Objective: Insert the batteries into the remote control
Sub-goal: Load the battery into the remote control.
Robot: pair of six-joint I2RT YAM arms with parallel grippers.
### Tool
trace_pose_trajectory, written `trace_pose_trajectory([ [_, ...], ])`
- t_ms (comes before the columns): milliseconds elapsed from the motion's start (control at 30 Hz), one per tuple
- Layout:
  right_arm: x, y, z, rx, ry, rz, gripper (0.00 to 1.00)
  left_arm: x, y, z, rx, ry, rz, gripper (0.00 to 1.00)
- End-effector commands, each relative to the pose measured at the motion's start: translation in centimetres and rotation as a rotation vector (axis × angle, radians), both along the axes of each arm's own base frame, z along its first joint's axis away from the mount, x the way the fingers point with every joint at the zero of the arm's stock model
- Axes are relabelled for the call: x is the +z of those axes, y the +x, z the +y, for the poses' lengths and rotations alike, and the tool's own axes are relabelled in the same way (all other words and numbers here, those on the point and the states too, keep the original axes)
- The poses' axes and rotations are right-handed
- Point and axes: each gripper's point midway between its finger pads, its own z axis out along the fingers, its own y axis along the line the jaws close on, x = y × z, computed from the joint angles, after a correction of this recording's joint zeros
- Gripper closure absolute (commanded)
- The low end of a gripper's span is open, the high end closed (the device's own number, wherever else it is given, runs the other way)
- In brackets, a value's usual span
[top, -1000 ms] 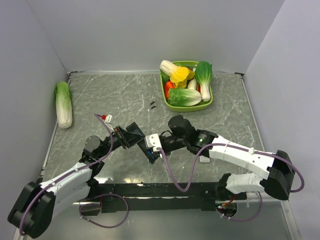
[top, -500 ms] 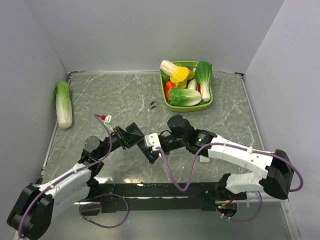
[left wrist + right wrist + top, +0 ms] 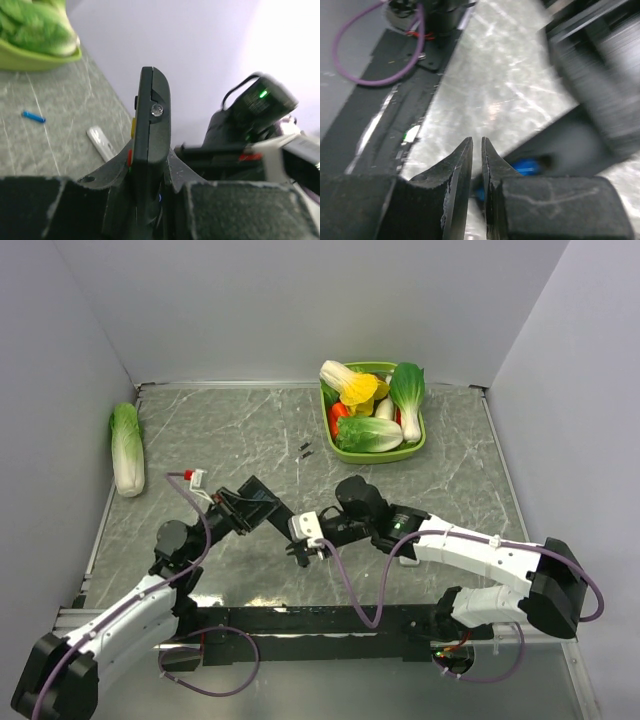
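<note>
My left gripper is shut on the black remote control and holds it edge-on above the table. A short way to its right, my right gripper has its jaws almost together with nothing between the tips. In the right wrist view a blue battery shows just behind the right finger, against a blurred dark shape. Whether it touches the finger is unclear. A second blue battery lies on the table in the left wrist view.
A white remote lies on the table near the loose battery. A green tray of toy vegetables stands at the back right. A cabbage lies by the left wall. Two tiny dark bits rest mid-table.
My left arm has carried the black remote up and to the left, away from the right gripper. The right gripper's jaws have narrowed.
</note>
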Motion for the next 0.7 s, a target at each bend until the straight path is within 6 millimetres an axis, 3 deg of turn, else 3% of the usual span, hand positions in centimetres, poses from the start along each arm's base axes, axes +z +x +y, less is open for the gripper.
trace_pose_trajectory([
  [0,-4.0,0.6,-1.3,-0.070,-0.088,0.055,0.79,7.1,-2.6,1.5,-0.010,-0.192,-0.186,0.99],
  [167,-3.2,0.7,-1.0,-0.087,-0.036,0.057,0.78,6.1,-2.0,1.7,0.029,-0.154,-0.163,0.99],
  [300,0.5,-0.4,-1.3,-0.063,0.061,0.061,0.71,3.2,-0.3,2.1,0.116,-0.069,-0.095,0.99],
  [400,2.9,-0.8,-1.8,-0.076,0.124,0.058,0.55,1.8,0.8,2.7,0.193,-0.013,-0.075,0.99],
  [433,3.5,-0.9,-2.0,-0.084,0.132,0.060,0.45,0.9,1.3,2.8,0.213,0.014,-0.046,0.99],
  [533,5.1,-0.9,-2.9,-0.133,0.175,0.067,0.33,-0.8,2.1,3.4,0.270,0.063,-0.015,0.99],
  [667,7.8,0.7,-4.1,-0.287,0.282,0.091,0.08,-1.7,2.1,3.6,0.280,0.079,-0.016,0.99],
])
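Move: The battery, in the open compartment of the remote that the left hand still holds, lies roughly 2 cm ahead of the right hand's fingertips, 1 cm to their left and 2 cm below. From the left hand the battery is about 5 cm back, 4 cm to the right and 3 cm lower. The loose cover is on the table about 15 cm under the right hand, some 2 cm ahead and 1 cm right; the spare battery lies about 16 cm ahead, 13 cm right, equally low. The battery in the remote's compartment is left there as the right fingertips come away: the right hand dips about 5 cm, then climbs nearly 10 cm while drawing off to the right, its fingers spreading wide. The left keeps its grip on the remote, lifts about 4 cm, sinks back as far, and edges left, turning slightly counter-clockwise. ##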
